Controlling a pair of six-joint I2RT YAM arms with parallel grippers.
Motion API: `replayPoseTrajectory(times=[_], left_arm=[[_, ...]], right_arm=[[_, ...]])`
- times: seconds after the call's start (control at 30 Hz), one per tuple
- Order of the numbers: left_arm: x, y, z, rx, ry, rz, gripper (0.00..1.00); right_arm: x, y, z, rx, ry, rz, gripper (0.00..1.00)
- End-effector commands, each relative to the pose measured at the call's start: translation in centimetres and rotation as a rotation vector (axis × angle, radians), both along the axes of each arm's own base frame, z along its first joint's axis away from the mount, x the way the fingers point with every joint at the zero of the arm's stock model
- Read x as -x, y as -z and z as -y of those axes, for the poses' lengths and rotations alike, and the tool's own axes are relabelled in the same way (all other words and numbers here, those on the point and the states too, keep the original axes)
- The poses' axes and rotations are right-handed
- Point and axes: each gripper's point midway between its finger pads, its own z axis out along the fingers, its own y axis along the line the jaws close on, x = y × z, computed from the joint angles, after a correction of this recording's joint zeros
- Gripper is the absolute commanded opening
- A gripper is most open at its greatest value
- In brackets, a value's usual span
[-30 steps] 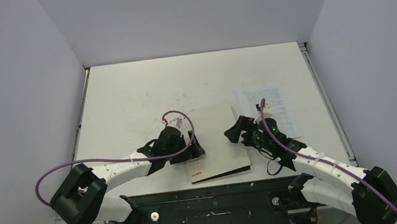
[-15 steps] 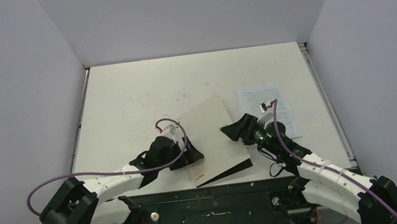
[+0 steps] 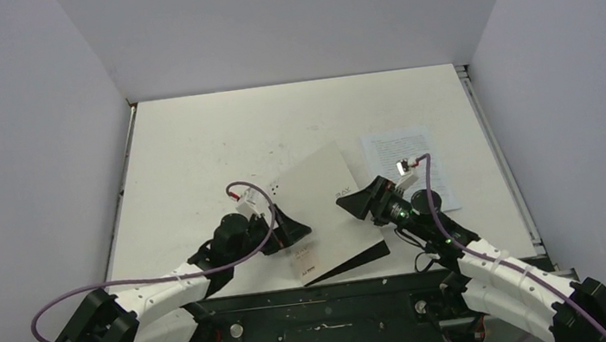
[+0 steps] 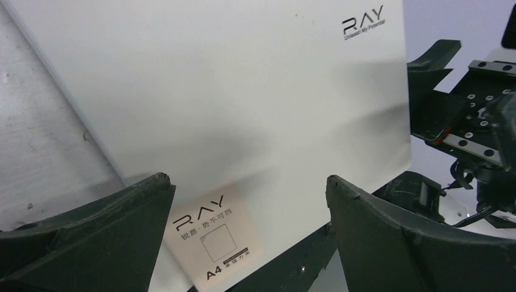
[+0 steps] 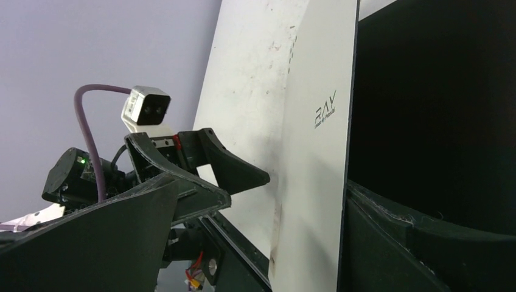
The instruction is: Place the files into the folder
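Observation:
The folder point(image 3: 325, 203) lies near the table's front edge with its light grey cover tilted up along the right side, black showing underneath. My right gripper point(image 3: 360, 201) is open at that raised edge. In the right wrist view the cover point(image 5: 304, 152) stands between the wide jaws and leans on the right finger point(image 5: 401, 243). My left gripper point(image 3: 287, 225) is open at the folder's left side. The left wrist view shows the cover point(image 4: 243, 91) and its A4 label point(image 4: 213, 237) between the fingers, untouched. The files point(image 3: 419, 152), printed white sheets, lie flat to the right of the folder.
The white table point(image 3: 208, 139) is boxed in by pale walls on the left, back and right. A black base rail point(image 3: 324, 299) runs along the near edge under the folder's front corner. Purple cables loop over both arms.
The folder's right side has risen and the cover has tilted steeper, with the right gripper moving in under its edge. The left arm has risen a little.

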Motion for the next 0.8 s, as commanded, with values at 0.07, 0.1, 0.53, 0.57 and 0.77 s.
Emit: replayPoseTrajectory(times=[0.07, 0.1, 0.53, 0.57, 0.77], left_arm=[[-1.3, -2.9, 0.4, 0.082, -0.015, 0.078, 0.96], [-1.3, -2.9, 0.3, 0.082, -0.018, 0.08, 0.96], [-2.0, -3.5, -1.1, 0.089, -0.048, 0.098, 0.96], [-2.1, -3.6, -1.2, 0.092, -0.05, 0.101, 0.96], [-2.4, -5.0, -2.0, 0.112, -0.062, 0.123, 0.96]], right_arm=[[-0.1, -2.7, -0.2, 0.027, -0.018, 0.079, 0.98], [-0.2, -2.6, -0.1, 0.042, -0.017, 0.079, 0.98], [0.0, -3.2, 0.1, 0.103, -0.035, 0.107, 0.42], [0.0, -3.3, 0.1, 0.107, -0.038, 0.108, 0.37], [-0.2, -3.6, 0.3, 0.157, -0.043, 0.13, 0.06]])
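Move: The folder's lifted cover edge runs between the right hand's open fingers, beside the lower one: about 3 cm to the right of the hand point, 1 cm back and 2 cm lower. The folder's middle lies roughly 5 cm ahead and 6 cm left of that hand, some 14 cm below; the files lie about 17 cm ahead and 18 cm right, equally low. From the left hand the cover edge is some 14 cm to the right, about level fore and aft, 5 cm higher. Rolling about 10 degrees so that its left side dips, the right hand stays almost in place and shuts its wide-open fingers on the free edge of the folder's cover, one finger outside and one inside, until they pinch it. Meanwhile the open, empty left hand rises and draws off forward and to the left, about 4.5 cm in all, away from the right hand. ##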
